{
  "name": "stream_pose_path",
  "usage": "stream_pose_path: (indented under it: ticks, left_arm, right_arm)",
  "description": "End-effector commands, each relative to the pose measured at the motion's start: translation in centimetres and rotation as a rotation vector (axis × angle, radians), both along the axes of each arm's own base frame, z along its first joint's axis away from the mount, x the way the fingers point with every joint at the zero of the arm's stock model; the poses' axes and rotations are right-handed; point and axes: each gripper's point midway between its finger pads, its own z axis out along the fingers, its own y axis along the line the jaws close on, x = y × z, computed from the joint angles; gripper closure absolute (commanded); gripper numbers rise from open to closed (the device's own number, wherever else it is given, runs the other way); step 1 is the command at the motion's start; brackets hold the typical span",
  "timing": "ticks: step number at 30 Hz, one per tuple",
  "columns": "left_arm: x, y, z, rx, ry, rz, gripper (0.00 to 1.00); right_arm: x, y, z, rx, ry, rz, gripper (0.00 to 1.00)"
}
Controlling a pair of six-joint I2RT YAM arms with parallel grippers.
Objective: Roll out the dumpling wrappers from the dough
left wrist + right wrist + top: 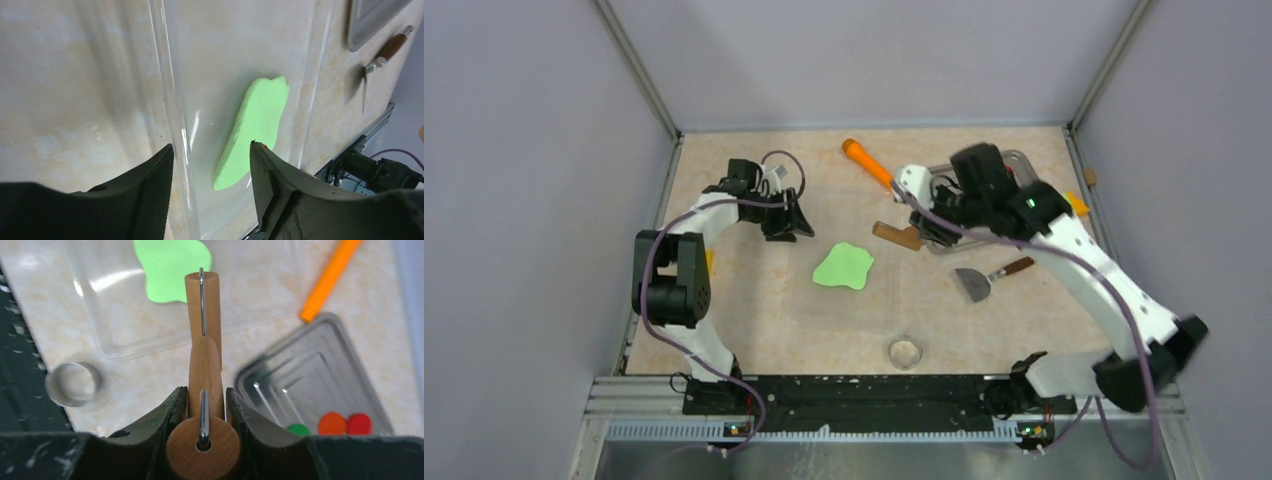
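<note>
The dough (844, 266) is a flat, irregular lime-green sheet lying on a clear plastic mat (854, 318) in the middle of the table. My left gripper (789, 225) hovers just left of and behind it, open with nothing between its fingers. In the left wrist view the dough (255, 130) lies beyond the left gripper (211, 150). My right gripper (206, 395) is shut on the handle of a wooden roller (204, 365), which points toward the dough (170, 267). The roller (899, 236) hangs right of the dough. No dumpling wrappers are in view.
A metal ring cutter (905, 352) stands near the front. A scraper (984, 280) lies at the right. An orange stick (867, 163) lies at the back. The metal tray (310, 370) holds a dark green disc (299, 429), an orange one (331, 423) and a red one (358, 423).
</note>
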Motion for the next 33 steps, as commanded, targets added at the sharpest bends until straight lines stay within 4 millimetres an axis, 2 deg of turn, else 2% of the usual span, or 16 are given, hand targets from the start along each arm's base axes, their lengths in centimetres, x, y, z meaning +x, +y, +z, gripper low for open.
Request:
stream_pose_path:
  ticks: [1, 2, 3, 6, 9, 12, 18, 25, 27, 30, 33]
  left_arm:
    - [0.3, -0.5, 6.5, -0.041, -0.175, -0.087, 0.41]
    - [0.2, -0.3, 7.0, -0.031, -0.194, -0.094, 0.42]
    - [0.0, -0.3, 7.5, -0.026, -0.211, -0.103, 0.42]
    - [-0.7, -0.4, 8.7, -0.033, -0.247, -0.129, 0.42]
    - [-1.2, -0.2, 8.0, -0.027, -0.217, -0.119, 0.41]
    - [-1.4, -0.1, 7.4, -0.023, -0.209, -0.096, 0.42]
    - [-2.3, 0.1, 7.5, -0.013, -0.221, -0.089, 0.42]
    - [-2.9, 0.6, 6.8, 0.007, -0.218, -0.066, 0.43]
    - [-3.2, 0.4, 6.7, -0.009, -0.214, -0.071, 0.43]
    - [-3.2, 0.4, 6.5, -0.016, -0.209, -0.061, 0.42]
    - [-3.0, 0.2, 6.6, -0.029, -0.211, -0.061, 0.43]
  right_arm:
    - [3.6, -4.0, 2.5, -0.003, -0.486, -0.147, 1.0]
    - [3.3, -4.6, 2.2, -0.006, -0.545, -0.14, 1.0]
    - [2.9, -5.3, 1.0, -0.02, -0.583, -0.123, 1.0]
    - [2.1, -6.1, 0.1, -0.038, -0.695, -0.071, 1.0]
    - [1.8, -5.8, -1.0, -0.044, -0.731, -0.026, 1.0]
    - [1.8, -5.1, -3.2, -0.094, -0.734, 0.036, 1.0]
    - [1.5, -4.7, -7.0, -0.173, -0.738, 0.128, 1.0]
    - [-1.6, -5.4, -10.5, -0.22, -0.634, 0.237, 1.0]
    - [-2.5, -6.0, -12.1, -0.266, -0.6, 0.277, 1.0]
    - [-3.6, -7.1, -14.3, -0.338, -0.553, 0.336, 0.92]
    - [-4.6, -7.9, -15.4, -0.373, -0.501, 0.359, 0.81]
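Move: The right hand holds the roller high up; the bare table where it is being taken lies about 24 cm below, some 4 cm back and 8 cm to its right. The scraper is about 5 cm ahead and 15 cm right, the ring cutter 10 cm back and 2 cm left, the dough 7 cm ahead and 14 cm left, all at table level. From the open left hand, the bare spot lies roughly 30 cm right and 14 cm back, the dough 7 cm right and 3 cm back, both about 6 cm below. Keeping its grip on the roller's handle, the right hand swings about 7 cm to the right and then sinks, some 15 cm in all, towards the bare table between scraper and ring cutter, easing back a little at the end while the wrist turns about 40 degrees and leaves the fingers pointing more forward. The empty left hand, fingers staying open, lifts quickly by the clear board's left side, then settles slightly and draws back some 4 cm towards its base. ##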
